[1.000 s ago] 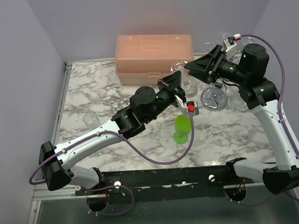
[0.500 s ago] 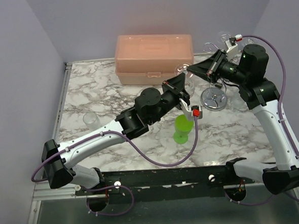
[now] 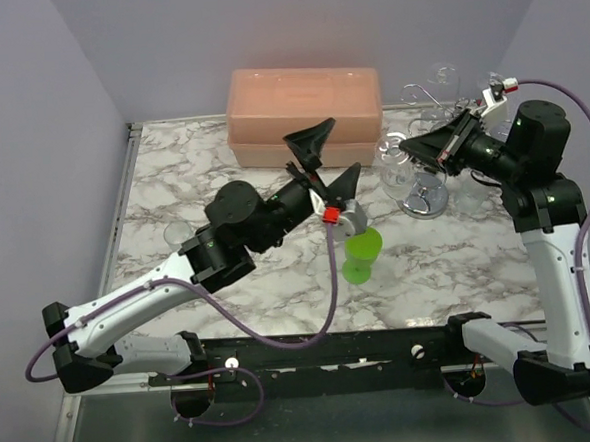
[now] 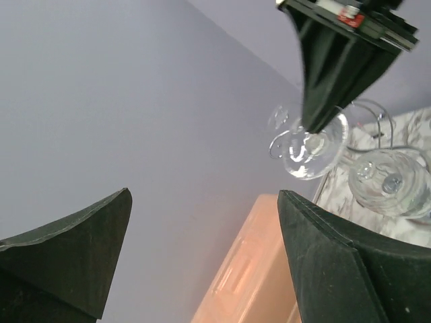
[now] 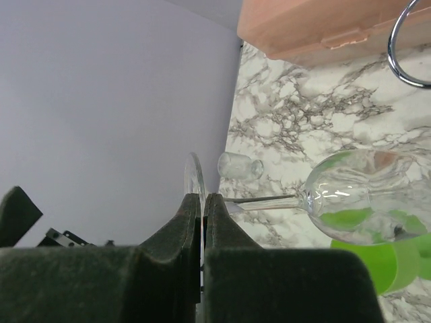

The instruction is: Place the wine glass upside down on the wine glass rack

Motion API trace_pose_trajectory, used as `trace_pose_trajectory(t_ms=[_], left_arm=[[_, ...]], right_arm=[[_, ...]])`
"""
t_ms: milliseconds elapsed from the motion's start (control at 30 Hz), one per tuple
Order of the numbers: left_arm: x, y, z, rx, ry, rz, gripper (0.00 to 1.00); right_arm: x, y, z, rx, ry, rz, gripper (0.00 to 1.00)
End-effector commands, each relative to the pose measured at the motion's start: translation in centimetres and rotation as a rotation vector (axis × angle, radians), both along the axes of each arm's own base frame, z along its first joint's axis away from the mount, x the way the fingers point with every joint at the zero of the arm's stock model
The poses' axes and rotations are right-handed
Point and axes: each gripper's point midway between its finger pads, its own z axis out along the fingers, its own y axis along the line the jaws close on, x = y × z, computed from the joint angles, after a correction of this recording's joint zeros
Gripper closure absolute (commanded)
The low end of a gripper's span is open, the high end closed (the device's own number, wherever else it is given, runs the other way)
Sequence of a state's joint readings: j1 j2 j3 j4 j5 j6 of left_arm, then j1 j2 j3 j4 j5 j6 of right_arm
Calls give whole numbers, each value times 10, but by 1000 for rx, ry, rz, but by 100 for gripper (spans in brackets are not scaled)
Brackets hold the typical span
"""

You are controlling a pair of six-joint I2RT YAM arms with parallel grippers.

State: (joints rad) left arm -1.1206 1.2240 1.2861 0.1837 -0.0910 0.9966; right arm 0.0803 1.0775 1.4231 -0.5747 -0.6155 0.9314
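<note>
The clear wine glass (image 3: pixel 394 171) hangs in the air, upside down, left of the wine glass rack (image 3: pixel 425 197), a silver wire stand with a round shiny base. My right gripper (image 5: pixel 203 198) is shut on the edge of its foot (image 5: pixel 194 176). The stem (image 5: pixel 264 201) runs down to the bowl (image 5: pixel 363 195). My left gripper (image 3: pixel 327 162) is open and empty, a short way left of the glass. In the left wrist view its tips (image 4: pixel 203 195) frame the far wall, and the right gripper (image 4: pixel 314 128) pinches the glass's foot (image 4: pixel 303 152) beyond them.
A pink plastic box (image 3: pixel 303 110) stands along the back wall. A green cup (image 3: pixel 362 255) sits mid-table, below the left gripper. A small clear glass (image 3: pixel 181 233) lies at the left. A curled rack arm (image 5: pixel 402 52) shows in the right wrist view.
My left gripper let go of the glass, opened wide and drew back to the left. My right gripper closed on the foot and carried the glass right, toward the rack.
</note>
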Motion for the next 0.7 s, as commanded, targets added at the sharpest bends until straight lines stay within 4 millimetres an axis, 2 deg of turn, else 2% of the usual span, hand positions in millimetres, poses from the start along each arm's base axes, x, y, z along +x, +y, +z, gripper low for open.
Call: trace_pose_trajectory(t_ms=[0, 133, 233, 367, 533, 667], left_arm=[[-25, 26, 16, -162, 154, -101, 8], [-26, 47, 10, -203, 192, -77, 8], [-26, 62, 5, -228, 216, -57, 7], [-26, 81, 0, -260, 240, -33, 6], [-19, 102, -13, -273, 249, 23, 6], [-17, 114, -19, -278, 253, 41, 6]], right_arm=[[-36, -13, 16, -81, -78, 0, 100], [-47, -27, 10, -121, -66, -59, 100], [-48, -43, 0, -137, -21, -142, 100], [-47, -61, -3, -161, 6, -253, 100], [-42, -94, -5, -195, 22, -444, 100], [-42, -107, 2, -183, 18, -510, 100]])
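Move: The rack's top is about 16 cm ahead of the right hand, 12 cm to its right and 11 cm below; the hand already holds the upturned wine glass near its foot. On the table some 34 cm below stand the green glass, about level and 9 cm left, and the pink box, roughly 35 cm ahead and 23 cm left. From the left hand the rack's top is about 25 cm ahead, 30 cm right and 17 cm below. Right hand swings the held glass about 9 cm right and back before the rack; left hand retreats left. ##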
